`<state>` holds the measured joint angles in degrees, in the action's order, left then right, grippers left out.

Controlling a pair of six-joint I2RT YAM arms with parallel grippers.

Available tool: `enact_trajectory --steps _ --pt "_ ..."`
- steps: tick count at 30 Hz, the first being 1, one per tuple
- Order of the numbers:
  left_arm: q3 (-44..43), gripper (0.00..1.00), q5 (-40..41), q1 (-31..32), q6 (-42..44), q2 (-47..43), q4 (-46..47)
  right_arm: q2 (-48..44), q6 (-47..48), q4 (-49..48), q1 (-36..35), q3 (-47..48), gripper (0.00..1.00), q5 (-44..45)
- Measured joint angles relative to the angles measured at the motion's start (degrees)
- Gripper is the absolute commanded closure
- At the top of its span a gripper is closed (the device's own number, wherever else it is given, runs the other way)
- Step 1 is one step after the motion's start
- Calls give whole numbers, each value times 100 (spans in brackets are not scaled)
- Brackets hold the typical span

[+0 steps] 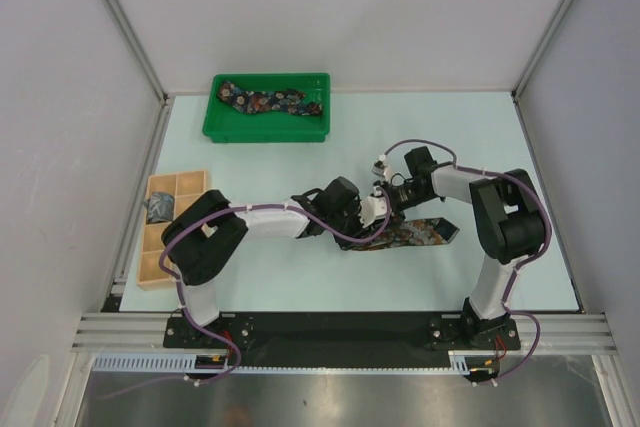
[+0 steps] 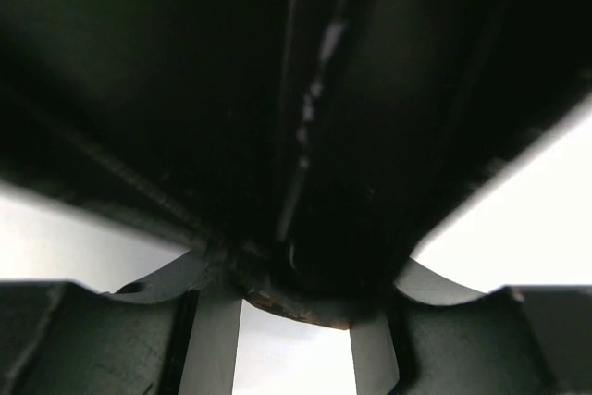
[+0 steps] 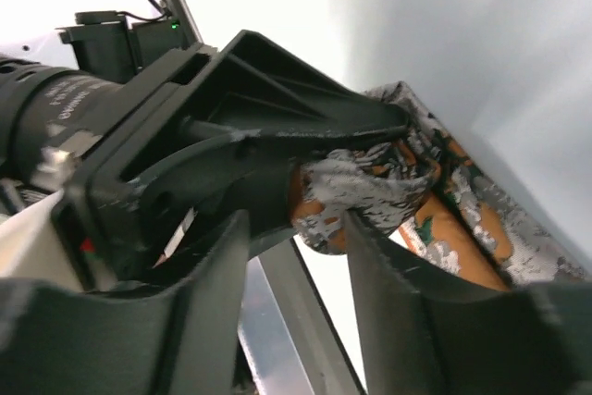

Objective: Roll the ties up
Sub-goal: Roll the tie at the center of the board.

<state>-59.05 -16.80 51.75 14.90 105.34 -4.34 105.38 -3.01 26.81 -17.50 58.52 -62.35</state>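
A rust-brown tie [image 1: 425, 233] lies flat on the table right of centre, its left end wound into a small roll [image 3: 361, 193]. My left gripper [image 1: 350, 209] reaches in from the left and is shut on that roll. In the left wrist view a rusty fabric edge [image 2: 298, 308] spans the gap between its fingers [image 2: 215, 339], and white table shows on both sides of a large dark shape. My right gripper [image 1: 384, 203] faces it from the right, jaws apart. The roll's end sits at its tips [image 3: 296, 228] and touches one finger [image 3: 393, 275]. A dark navy tie [image 1: 272, 101] lies in the green tray [image 1: 218, 129].
A tan wooden compartment box [image 1: 190, 183] stands at the left edge with a grey-blue rolled tie [image 1: 159, 209] in one cell. The green tray is at the back. Metal frame posts and white walls bound the table on three sides.
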Motion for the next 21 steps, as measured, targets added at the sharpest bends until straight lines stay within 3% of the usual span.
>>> enact_trajectory --steps 3,4,7,10,18,21 --pt "2 72 0 -2 -4 0 4 114 -2 -39 0 0 75 76" --pt "9 71 0 -2 -7 -2 13 160 -2 -42 13 0 87 114" --pt "26 68 2 0 -7 -11 39 234 -4 -7 55 -2 100 170" --pt "68 61 0 0 -13 -33 105 240 26 46 68 0 100 214" --pt "509 23 -4 -83 -114 -184 804 299 129 271 286 0 100 413" --pt "951 17 -125 -195 -175 -433 1220 302 181 448 437 0 100 708"
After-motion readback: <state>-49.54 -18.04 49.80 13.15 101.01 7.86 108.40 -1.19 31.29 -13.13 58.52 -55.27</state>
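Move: The rolled part of the tie sits between the left hand's fingers, its middle about 2 cm to that hand's right and at its height. From the right hand the same roll lies roughly 5 cm to the left, 1 cm back and 5 cm below. The flat rest of the tie runs out the other way, its middle some 6 cm to the right hand's right, level with it and 7 cm down, and its dark end about 15 cm to the right, equally low. The right hand sinks about 2 cm to the roll while its half-open fingers shut completely, pinching the tie's fabric at the near side of the roll, then draws it some 3 cm to the right, down a little more, with a slight tilt of under 10 degrees. The left hand first keeps its grip on the roll without moving, then spreads its fingers wide, lets go and just begins to back off about 1 cm to the left. ##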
